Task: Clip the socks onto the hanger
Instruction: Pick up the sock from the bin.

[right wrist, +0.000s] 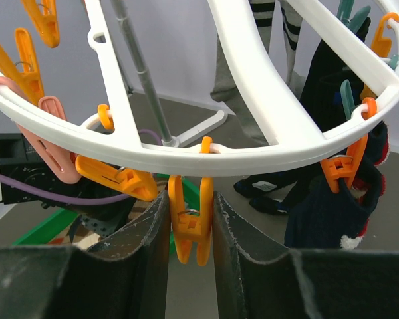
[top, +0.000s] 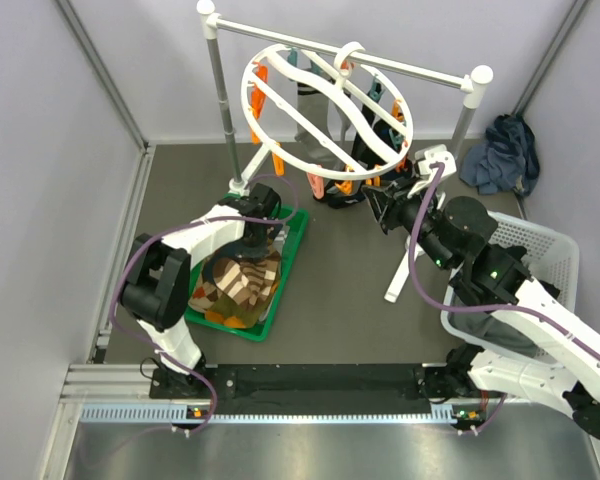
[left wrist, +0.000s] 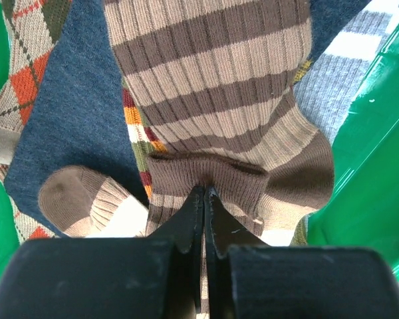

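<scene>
Several socks (top: 242, 283) lie piled in a green tray (top: 298, 232). On top is a brown and tan striped sock (left wrist: 213, 80). My left gripper (left wrist: 205, 191) reaches down into the pile (top: 252, 240), shut on that sock's dark brown cuff, which puckers at the fingertips. The white ring hanger (top: 325, 110) hangs from the rail, with orange clips under it. My right gripper (right wrist: 191, 199) is under the ring's near edge (top: 375, 200), its fingers pressed on both sides of one orange clip (right wrist: 191, 229). Dark socks (right wrist: 329, 206) hang from clips on the right.
A white-and-grey rail stand (top: 220, 90) carries the hanger; one of its feet (top: 395, 285) reaches toward my right arm. A white lattice basket (top: 545, 245) stands at the right. A blue-grey cloth bundle (top: 500, 155) lies at the back right corner.
</scene>
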`<state>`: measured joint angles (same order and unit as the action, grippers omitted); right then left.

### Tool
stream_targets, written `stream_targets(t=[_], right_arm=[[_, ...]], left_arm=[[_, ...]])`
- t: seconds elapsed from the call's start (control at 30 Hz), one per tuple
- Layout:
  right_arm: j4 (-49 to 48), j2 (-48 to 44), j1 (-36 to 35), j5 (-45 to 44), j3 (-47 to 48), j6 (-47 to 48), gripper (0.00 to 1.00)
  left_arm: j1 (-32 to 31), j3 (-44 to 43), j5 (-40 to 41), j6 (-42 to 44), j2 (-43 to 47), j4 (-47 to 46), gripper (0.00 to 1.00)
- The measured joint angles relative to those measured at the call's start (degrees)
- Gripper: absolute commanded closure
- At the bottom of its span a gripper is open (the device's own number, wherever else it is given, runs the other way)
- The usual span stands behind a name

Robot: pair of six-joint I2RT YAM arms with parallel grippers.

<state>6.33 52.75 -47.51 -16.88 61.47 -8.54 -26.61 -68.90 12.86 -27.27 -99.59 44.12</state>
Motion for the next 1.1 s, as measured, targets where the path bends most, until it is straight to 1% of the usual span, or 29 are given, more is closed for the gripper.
stream_targets(t=[0.17, 0.4, 0.57, 0.7, 0.8, 0.93, 1.03, 1.1], right_arm=[[0.00, 0.00, 0.00, 0.00, 0.00, 0.00, 1.00], [-0.02, 0.00, 0.00, 0.02, 0.00, 0.00, 1.00], [0.00, 0.00, 0.00, 0.04, 0.00, -0.02, 1.00], [0.00, -0.02, 0.00, 0.22, 0.00, -0.04, 1.00], [-0.09, -0.02, 0.00, 0.57, 0.02, -0.13, 1.00], [-0.17, 0.00, 0.00, 1.20, 0.02, -0.61, 1.00], [-0.20, 0.04, 0.00, 1.95, 0.04, -1.20, 1.00], [-0.20, 0.04, 0.00, 2.40, 0.04, -1.81, 1.00]], left_arm=[[0.00, 0.15, 0.02, 0.22, 1.81, 0.00, 1.00], [0.00, 1.73, 0.04, 0.39, 13.88, -1.38, 1.00], [0.00, 2.80, -0.35, 0.15, 17.44, -4.07, 1.00], [0.00, 7.98, -2.32, 0.42, 23.82, -8.66, 1.00], [0.00, 11.85, -5.49, 1.62, 33.00, -13.35, 1.00], [-0.07, 16.20, -11.80, 2.84, 44.96, -23.43, 1.00], [-0.31, 17.66, -15.98, 3.26, 49.07, -30.32, 1.00], [-0.52, 18.16, -18.43, 3.50, 49.86, -33.97, 1.00]])
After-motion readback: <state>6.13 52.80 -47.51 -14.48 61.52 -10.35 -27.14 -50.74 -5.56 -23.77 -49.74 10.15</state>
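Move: The striped sock's cuff is already pinched in the left fingertips, low in the green bin, whose right side is about 8 cm to the right. The orange clip it is bound for, already held by the right fingertips on the hanger rim, lies roughly 22 cm right of the left hand, 5 cm back and 34 cm up. Another orange clip hangs about 4 cm left of that clip, level with it; the pink clip some 8 cm left, also level. The striped sock is drawn up out of the pile by its cuff, the left hand keeping it pinched and rising about 25 cm, slowing briefly a third of the way. Higher up the hand also eases right and slightly back, nearing the held orange clip, while the wrist swings the fingers some 65 degrees from down to nearly level, forward-right. The right fingers keep their pinch on the clip, almost still. ##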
